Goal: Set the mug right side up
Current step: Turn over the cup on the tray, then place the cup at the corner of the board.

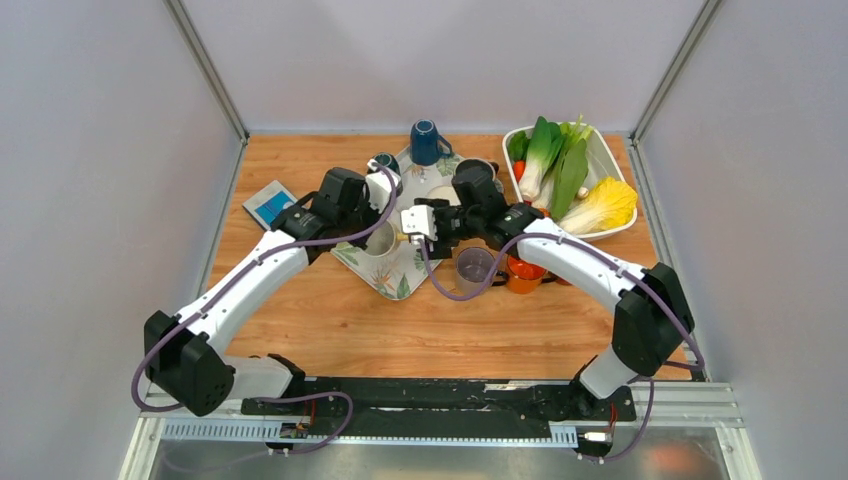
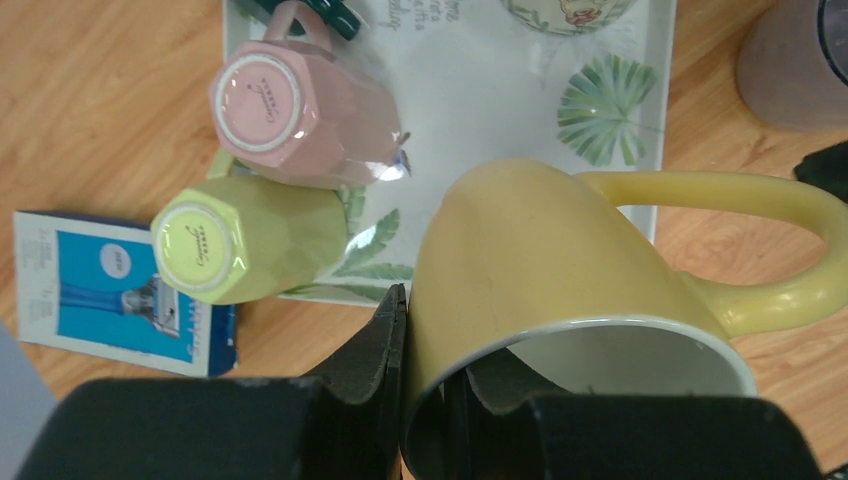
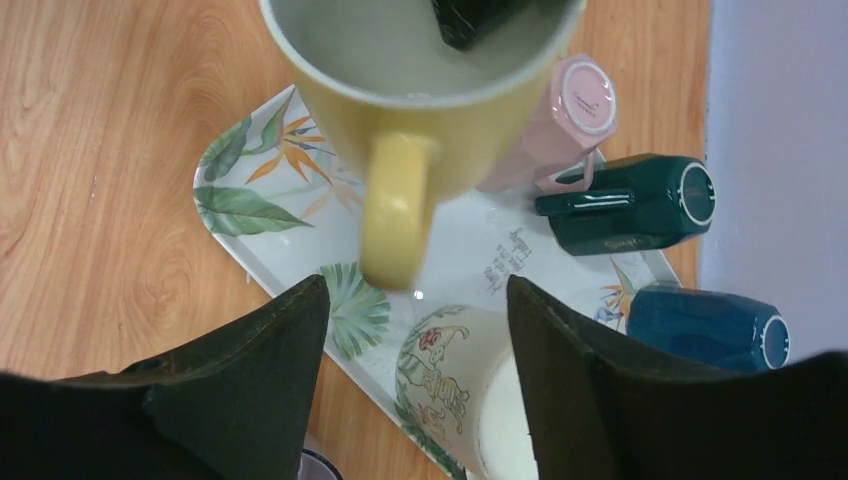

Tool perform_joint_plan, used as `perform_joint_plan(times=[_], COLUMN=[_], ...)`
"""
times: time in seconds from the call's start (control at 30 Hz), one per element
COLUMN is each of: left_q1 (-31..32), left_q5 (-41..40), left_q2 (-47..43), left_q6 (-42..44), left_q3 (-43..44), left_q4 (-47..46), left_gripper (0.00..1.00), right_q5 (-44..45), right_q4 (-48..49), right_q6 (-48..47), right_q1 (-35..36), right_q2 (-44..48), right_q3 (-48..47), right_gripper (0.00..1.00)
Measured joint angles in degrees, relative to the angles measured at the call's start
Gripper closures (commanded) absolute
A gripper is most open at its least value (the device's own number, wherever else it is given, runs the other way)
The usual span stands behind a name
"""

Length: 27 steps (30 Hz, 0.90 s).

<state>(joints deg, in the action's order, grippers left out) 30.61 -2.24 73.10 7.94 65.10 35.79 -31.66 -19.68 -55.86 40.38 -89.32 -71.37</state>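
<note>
A yellow mug [image 2: 540, 250] with a white inside is held above the leaf-print tray [image 2: 480, 90]. My left gripper [image 2: 430, 330] is shut on its rim, one finger inside and one outside. In the top view the mug [image 1: 381, 241] shows its mouth facing up, tilted. In the right wrist view the mug [image 3: 420, 100] has its handle pointing toward my right gripper [image 3: 415, 300]. That gripper is open and empty, and its fingers stand either side of the handle's line, a little short of it.
A pink mug [image 2: 300, 100] and a lime mug [image 2: 250, 240] lie on the tray, with a dark green mug [image 3: 625, 205], a blue mug [image 3: 705, 325] and a white animal-print mug [image 3: 450, 380]. A blue booklet [image 1: 270, 204], a purple cup [image 1: 473, 267], an orange mug [image 1: 522, 275] and a vegetable bin [image 1: 612, 160] stand around.
</note>
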Motion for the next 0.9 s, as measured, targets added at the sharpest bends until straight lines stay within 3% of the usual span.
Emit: perform_joint_plan(times=[0.1, 0.23, 0.3, 0.37, 0.43, 0.5, 0.53, 0.57, 0.63, 0.9], left_q1=[-0.3, -0.4, -0.7, -1.4, -1.9, -2.3, -2.4, -2.8, -3.8, -8.6], left_q5=[1.0, 1.6, 0.7, 0.4, -0.4, -0.3, 0.0, 0.7, 3.1, 14.4], left_q2=[2.0, 2.3, 2.5, 2.7, 2.9, 3.0, 3.1, 3.2, 3.2, 1.7], left_q6=[-2.4, -3.7, -3.6, -3.6, -3.8, -4.5, -4.5, -4.5, -4.8, -5.7], left_q3=[2.7, 3.5, 4.0, 4.3, 4.7, 4.8, 4.9, 5.2, 5.7, 8.7], left_q4=[1.0, 1.3, 2.0, 2.4, 2.7, 2.8, 2.6, 2.8, 3.3, 2.9], left_gripper=[1.00, 1.00, 1.00, 1.00, 1.00, 0.87, 0.67, 0.55, 0.45, 0.34], right_q5=[1.4, 3.1, 4.4, 5.3, 6.3, 6.5, 6.7, 6.7, 7.1, 8.7], right_q4=[-1.6, -2.3, -3.2, -3.5, -3.8, -3.4, -3.3, -3.3, -3.4, -4.9], right_q6=[-1.6, -1.9, -2.0, -2.4, -2.1, -1.6, -1.8, -1.8, -1.9, -0.6], right_q1=[1.8, 3.6, 4.3, 4.5, 4.6, 4.6, 4.6, 4.6, 4.7, 3.5], right_q2=[-2.5, -6.6, -8.2, -9.6, -10.9, -11.2, -11.2, -11.2, -11.2, -11.2], right_q3=[-2.8, -7.6, -9.4, -10.6, -11.5, -11.9, -11.9, -11.9, -11.9, -9.2], right_gripper=[0.40, 0.57, 0.69, 0.88, 0.98, 1.00, 1.00, 1.00, 1.00, 1.00])
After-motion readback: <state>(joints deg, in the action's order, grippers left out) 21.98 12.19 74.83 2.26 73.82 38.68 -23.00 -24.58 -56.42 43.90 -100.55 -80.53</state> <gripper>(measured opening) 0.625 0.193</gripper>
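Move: The left hand still holds the yellow mug by its rim, the mug's middle about 4 cm to its right and 3 cm lower. From the open right hand, that middle lies some 9 cm left, 2 cm ahead and 2 cm below, handle facing this hand. About 12 cm below the right hand, the patterned white mug stands 7 cm ahead and 3 cm right, the grey mug 5 cm back and 10 cm right. Right hand reaches about 5 cm left, pinches the yellow mug's handle and sinks; left opens and rises clear. ##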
